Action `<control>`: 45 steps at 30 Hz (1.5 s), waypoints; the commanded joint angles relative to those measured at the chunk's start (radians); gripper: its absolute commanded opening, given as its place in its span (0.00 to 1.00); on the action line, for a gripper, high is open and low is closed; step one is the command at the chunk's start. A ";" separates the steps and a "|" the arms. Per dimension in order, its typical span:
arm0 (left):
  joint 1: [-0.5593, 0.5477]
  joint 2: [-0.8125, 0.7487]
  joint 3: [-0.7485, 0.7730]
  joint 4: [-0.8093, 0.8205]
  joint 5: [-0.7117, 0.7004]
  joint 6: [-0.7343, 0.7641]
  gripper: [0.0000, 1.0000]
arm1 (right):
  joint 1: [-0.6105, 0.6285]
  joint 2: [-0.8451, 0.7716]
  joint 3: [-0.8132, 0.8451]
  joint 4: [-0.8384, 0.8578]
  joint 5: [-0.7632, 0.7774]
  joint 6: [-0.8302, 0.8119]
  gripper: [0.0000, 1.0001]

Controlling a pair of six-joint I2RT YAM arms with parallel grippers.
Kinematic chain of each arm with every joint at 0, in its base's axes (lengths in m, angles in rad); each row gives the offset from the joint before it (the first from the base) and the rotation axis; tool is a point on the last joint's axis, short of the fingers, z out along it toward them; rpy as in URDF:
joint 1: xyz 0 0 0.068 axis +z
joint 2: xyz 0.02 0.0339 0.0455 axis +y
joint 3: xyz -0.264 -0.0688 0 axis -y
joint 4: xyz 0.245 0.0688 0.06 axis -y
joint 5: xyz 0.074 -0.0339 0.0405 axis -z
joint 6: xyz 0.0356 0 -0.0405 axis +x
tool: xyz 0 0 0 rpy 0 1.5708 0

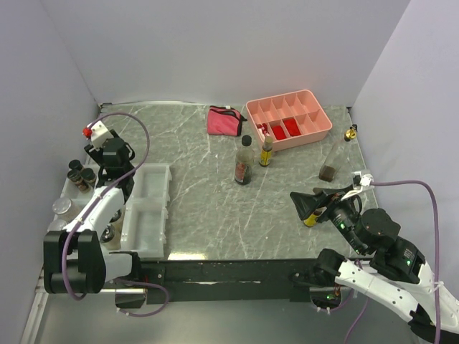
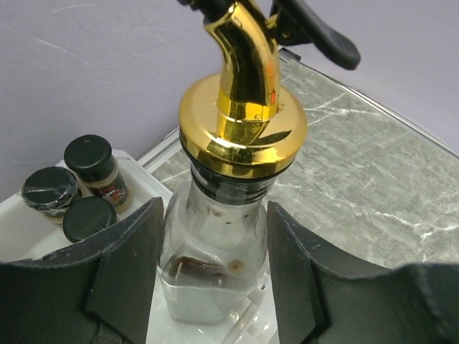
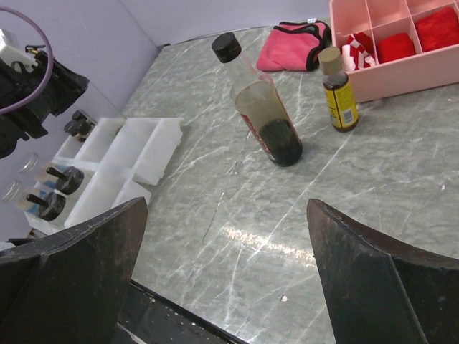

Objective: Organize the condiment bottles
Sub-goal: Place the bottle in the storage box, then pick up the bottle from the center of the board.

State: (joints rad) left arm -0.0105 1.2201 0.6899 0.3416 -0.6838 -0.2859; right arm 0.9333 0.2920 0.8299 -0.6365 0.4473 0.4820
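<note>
My left gripper (image 2: 215, 215) is shut on a clear glass bottle (image 2: 215, 258) with a gold pourer top (image 2: 242, 122), held upright over the white organiser (image 2: 21, 226). Three black-lidded spice jars (image 2: 90, 161) stand in the organiser just left of it. My right gripper (image 3: 228, 208) hangs open and empty above the table's near edge. Beyond it stand a tall black-capped bottle of dark liquid (image 3: 269, 115) and a small yellow bottle (image 3: 338, 93). From above, a clear bottle (image 1: 331, 161) is at the right, and another small yellow bottle (image 1: 312, 218) stands under my right gripper (image 1: 308, 204).
A pink compartment tray (image 1: 290, 118) with red items and a pink pouch (image 1: 224, 120) sit at the back. The white organiser (image 1: 147, 208) runs along the left side, with more jars in its outer compartments. The clear bottle at the right has a gold pourer top.
</note>
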 commanded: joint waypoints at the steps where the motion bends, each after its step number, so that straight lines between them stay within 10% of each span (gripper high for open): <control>1: 0.001 -0.002 0.036 0.085 0.033 -0.019 0.55 | -0.004 -0.010 0.018 0.006 0.018 0.006 1.00; 9: 0.001 -0.054 0.189 -0.197 0.015 -0.108 0.99 | -0.004 -0.001 0.018 0.012 0.005 0.010 1.00; 36: 0.000 -0.168 0.594 -0.687 0.167 -0.118 0.99 | -0.004 0.252 0.068 0.046 -0.076 0.127 1.00; 45: 0.000 -0.153 0.680 -0.664 0.644 -0.065 0.99 | -0.005 0.439 0.155 0.005 0.118 0.076 1.00</control>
State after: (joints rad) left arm -0.0097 1.0641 1.3312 -0.3473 -0.3481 -0.3965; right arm 0.9333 0.6445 0.9112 -0.6323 0.4183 0.5823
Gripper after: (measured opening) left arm 0.995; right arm 0.999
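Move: My left hand still grips the gold-spouted bottle near its top, its middle some 8 cm below my fingers, in the far part of the storage box. The small spice jars stand about 10 cm to the left and 3 cm nearer me, the two black-topped jars roughly 15 cm back and level sideways. From my empty right hand the black-capped bottle is about 19 cm ahead, 13 cm left and 19 cm lower; the small yellow-label bottle lies 5 cm farther out and 6 cm right of it. I spread my left fingers wide to let go of the gold-spouted bottle, then lift straight off it and keep climbing about 20 cm clear of the storage box, drawing slightly back and swinging right while the hand turns clockwise. Meanwhile my right hand, fingers staying wide open, eases some 5 cm left, down and a little forward towards the black-capped bottle, tipping its fingers down. ##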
